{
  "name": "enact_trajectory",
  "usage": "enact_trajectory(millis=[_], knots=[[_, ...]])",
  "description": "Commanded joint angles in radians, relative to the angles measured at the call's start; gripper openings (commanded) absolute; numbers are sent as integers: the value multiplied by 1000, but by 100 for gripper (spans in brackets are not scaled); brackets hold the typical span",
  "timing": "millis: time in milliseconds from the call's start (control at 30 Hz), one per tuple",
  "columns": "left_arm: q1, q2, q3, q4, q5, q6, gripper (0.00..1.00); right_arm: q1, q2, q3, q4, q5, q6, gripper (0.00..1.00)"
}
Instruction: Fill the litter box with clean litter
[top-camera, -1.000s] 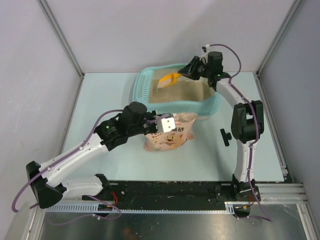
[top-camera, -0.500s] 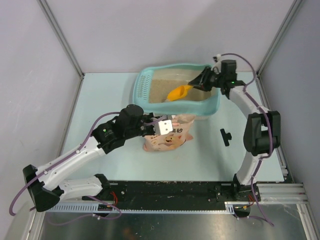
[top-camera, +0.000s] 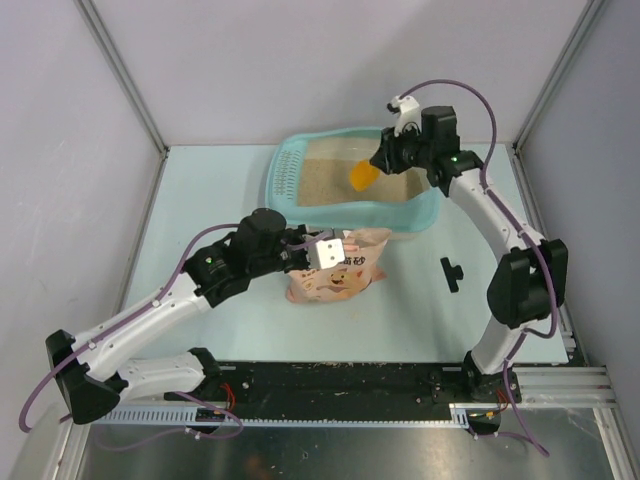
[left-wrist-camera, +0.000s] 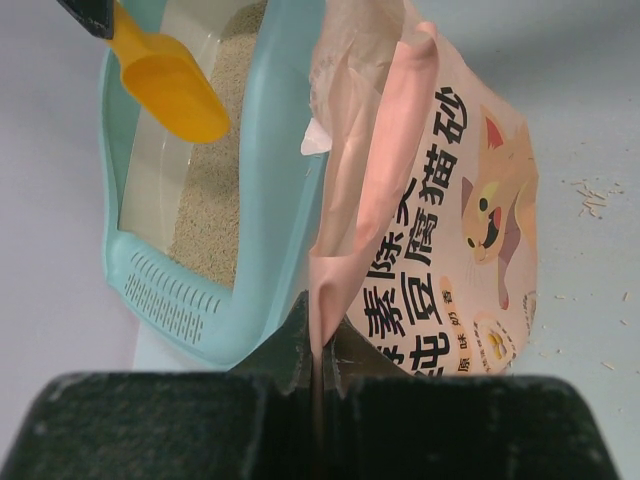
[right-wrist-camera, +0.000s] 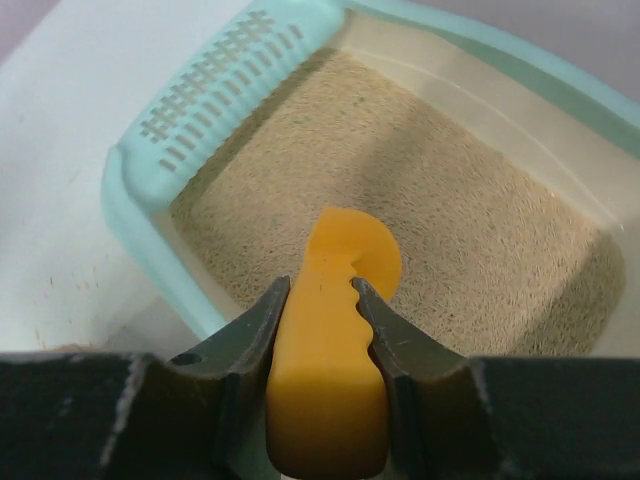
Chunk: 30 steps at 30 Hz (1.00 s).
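Observation:
The light teal litter box (top-camera: 425, 205) (left-wrist-camera: 270, 170) (right-wrist-camera: 135, 190) stands at the back of the table with beige clean litter (top-camera: 330, 180) (right-wrist-camera: 440, 230) (left-wrist-camera: 215, 190) spread over its floor. My right gripper (top-camera: 385, 158) (right-wrist-camera: 320, 290) is shut on the handle of an orange scoop (top-camera: 362, 175) (right-wrist-camera: 335, 330) (left-wrist-camera: 170, 80), held above the litter. My left gripper (top-camera: 332, 250) (left-wrist-camera: 318, 355) is shut on the top edge of the pink bag (top-camera: 345, 268) (left-wrist-camera: 450, 220), which stands just in front of the box's near wall.
A slotted grid (top-camera: 285, 175) (right-wrist-camera: 215, 85) (left-wrist-camera: 170, 300) forms the box's left end. A small black part (top-camera: 451, 273) lies on the table right of the bag. A few spilled granules (left-wrist-camera: 590, 195) lie on the table by the bag.
My right arm has turned the scoop above the middle of the box. The left arm and the bag have stayed put.

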Motion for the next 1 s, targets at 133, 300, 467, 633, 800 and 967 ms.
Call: enact_trajectory(millis=[133,300,467,633,800,967], knots=[[32,-29,48,138,-3,-142,0,-48,-296,28,-147,-70,-236,0],[64,-13,65,147,46,-258,0,-62,-388,108,-470,-276,-239,0],[70,-6,56,167,54,-278,0,-61,-445,85,-615,-420,-186,0],[75,7,63,169,64,-276,0,-48,-459,50,-655,-396,-230,0],[81,-1,59,169,58,-256,0,-38,-424,79,-701,-408,-299,0],[80,-4,70,170,57,-247,0,19,-399,47,-695,-364,-316,0]])
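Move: The open mouth of the litter bag is about 20 cm back from the right hand, some 5 cm to its left and 5 cm lower; the litter box is under that hand, its middle about 4 cm ahead, 6 cm left and 20 cm down. A black bracket lies on the table some 20 cm back and 16 cm right of it. From the left hand, the bag mouth is about 3 cm ahead, 6 cm right and 4 cm lower. Keeping its grip on the yellow scoop, the right hand makes a brief sideways jerk over the litter box, then draws back about 20 cm in an arc, rising some 14 cm and sinking 5 again over the bag mouth, swinging roughly 25 degrees counter-clockwise. The left hand still pinches the bag's top corner and rolls it about 15 degrees around its own fingers. ##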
